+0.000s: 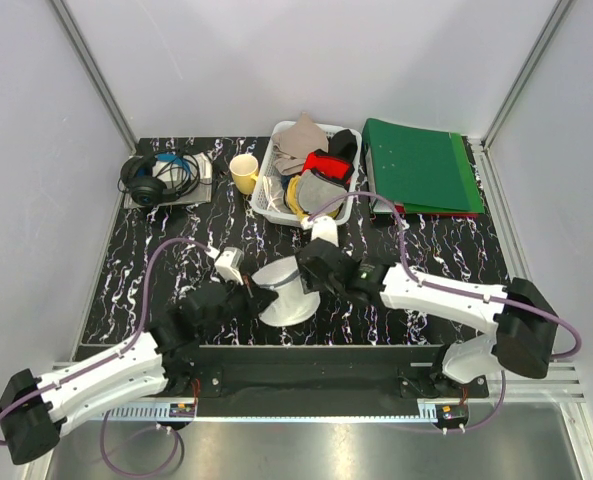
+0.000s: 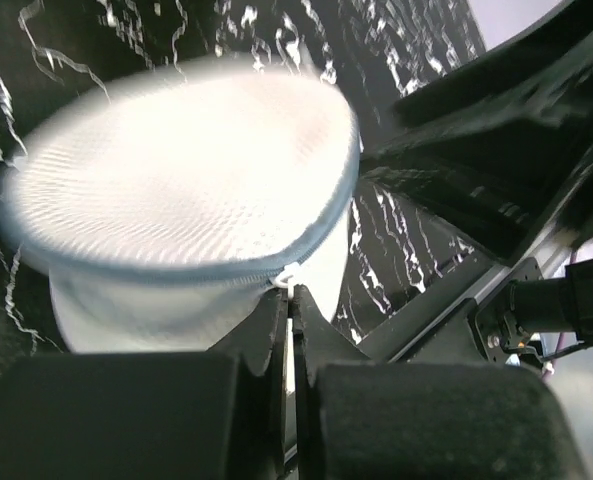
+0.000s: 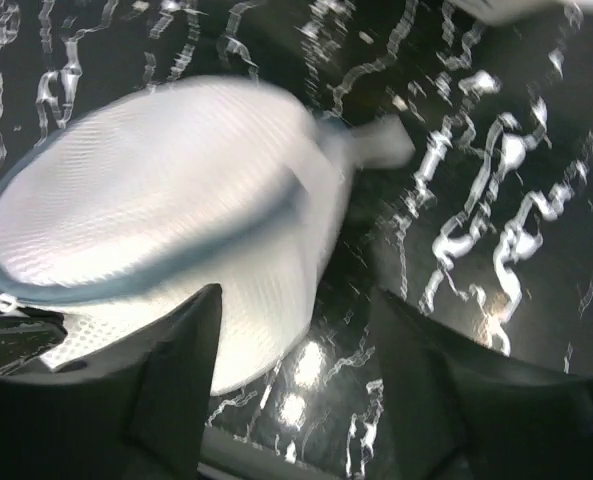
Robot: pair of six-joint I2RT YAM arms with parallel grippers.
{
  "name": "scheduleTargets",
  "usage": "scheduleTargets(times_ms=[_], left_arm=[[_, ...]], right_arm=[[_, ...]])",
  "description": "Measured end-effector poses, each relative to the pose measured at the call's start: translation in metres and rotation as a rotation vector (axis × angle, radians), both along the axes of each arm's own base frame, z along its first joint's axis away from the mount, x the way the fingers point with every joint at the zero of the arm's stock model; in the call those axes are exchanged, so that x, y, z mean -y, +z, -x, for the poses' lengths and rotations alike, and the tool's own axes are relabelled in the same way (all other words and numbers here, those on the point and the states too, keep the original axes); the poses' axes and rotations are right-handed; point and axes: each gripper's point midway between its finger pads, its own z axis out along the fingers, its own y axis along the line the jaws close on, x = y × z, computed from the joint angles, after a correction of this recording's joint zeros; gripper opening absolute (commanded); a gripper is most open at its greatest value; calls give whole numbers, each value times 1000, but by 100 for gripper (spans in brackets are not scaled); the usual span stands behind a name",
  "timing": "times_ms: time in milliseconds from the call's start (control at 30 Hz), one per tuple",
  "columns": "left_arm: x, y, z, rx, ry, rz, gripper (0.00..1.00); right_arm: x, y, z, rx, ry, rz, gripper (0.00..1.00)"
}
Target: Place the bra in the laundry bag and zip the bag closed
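Note:
The white round laundry bag [image 1: 288, 290] [image 2: 176, 180] [image 3: 156, 200] stands tilted on the black marbled table between the two arms, with its blue-grey zip running round the rim. My left gripper [image 1: 261, 293] [image 2: 291, 292] is shut on the small white zip pull [image 2: 288, 275] at the bag's near edge. At the bag's right side my right gripper [image 1: 314, 268] [image 3: 294, 300] is open, with its left finger against the bag's wall and nothing held. The bra is hidden from every view.
A white lattice basket [image 1: 268, 205] with grey, red and yellow garments stands at the back. A yellow cup [image 1: 243, 172] and headphones [image 1: 151, 180] lie to its left, and a green folder [image 1: 421, 165] to its right. Grey walls close in both sides.

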Motion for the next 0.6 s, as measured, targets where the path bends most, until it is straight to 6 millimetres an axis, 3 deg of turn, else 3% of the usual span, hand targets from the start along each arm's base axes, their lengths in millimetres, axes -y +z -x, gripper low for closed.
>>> scheduleTargets(times_ms=[67, 167, 200, 233, 300, 367, 467, 567, 600], left_arm=[[3, -6, 1, -20, -5, 9, 0], [7, -12, 4, -42, -16, 32, 0], [9, -12, 5, -45, -23, 42, 0], [12, -12, 7, -48, -29, 56, 0], [18, -11, 13, -56, -49, 84, 0], [25, -10, 20, -64, -78, 101, 0], [35, -8, 28, -69, -109, 117, 0], [39, -9, 30, -76, -118, 123, 0], [40, -10, 30, -76, -120, 122, 0]], right_arm=[[12, -1, 2, -68, -96, -30, 78], [23, 6, 23, -192, -212, -154, 81], [25, 13, 32, -232, -243, -237, 87], [28, 19, 43, -279, -279, -331, 99], [32, 30, 62, -356, -333, -556, 100], [39, 25, 75, -429, -381, -699, 100], [39, 11, 81, -502, -448, -746, 100], [22, 5, 73, -533, -488, -752, 100], [16, 4, 70, -540, -498, -757, 94]])
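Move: Just below the right hand, the laundry bag's middle lies about 3 cm back, 3 cm left and 4 cm down; beyond the bag the clothes basket stands some 24 cm ahead of this hand and 1 cm to its right, with the yellow mug about 25 cm ahead and 14 cm to its left. The left hand holds the zip pull, and the bag's middle is roughly 3 cm ahead of it, 7 cm right and 3 cm lower. Swinging back about 8 cm past the bag's right end, the right hand, already parted from the bag, opens its fingers to full width, rises some 3 cm and sinks again, rolling left side up about 40 degrees while tipping down and turning clockwise towards the zip-pull end. The left hand keeps its pinch on the pull and draws it about 5 cm to the right and back. ##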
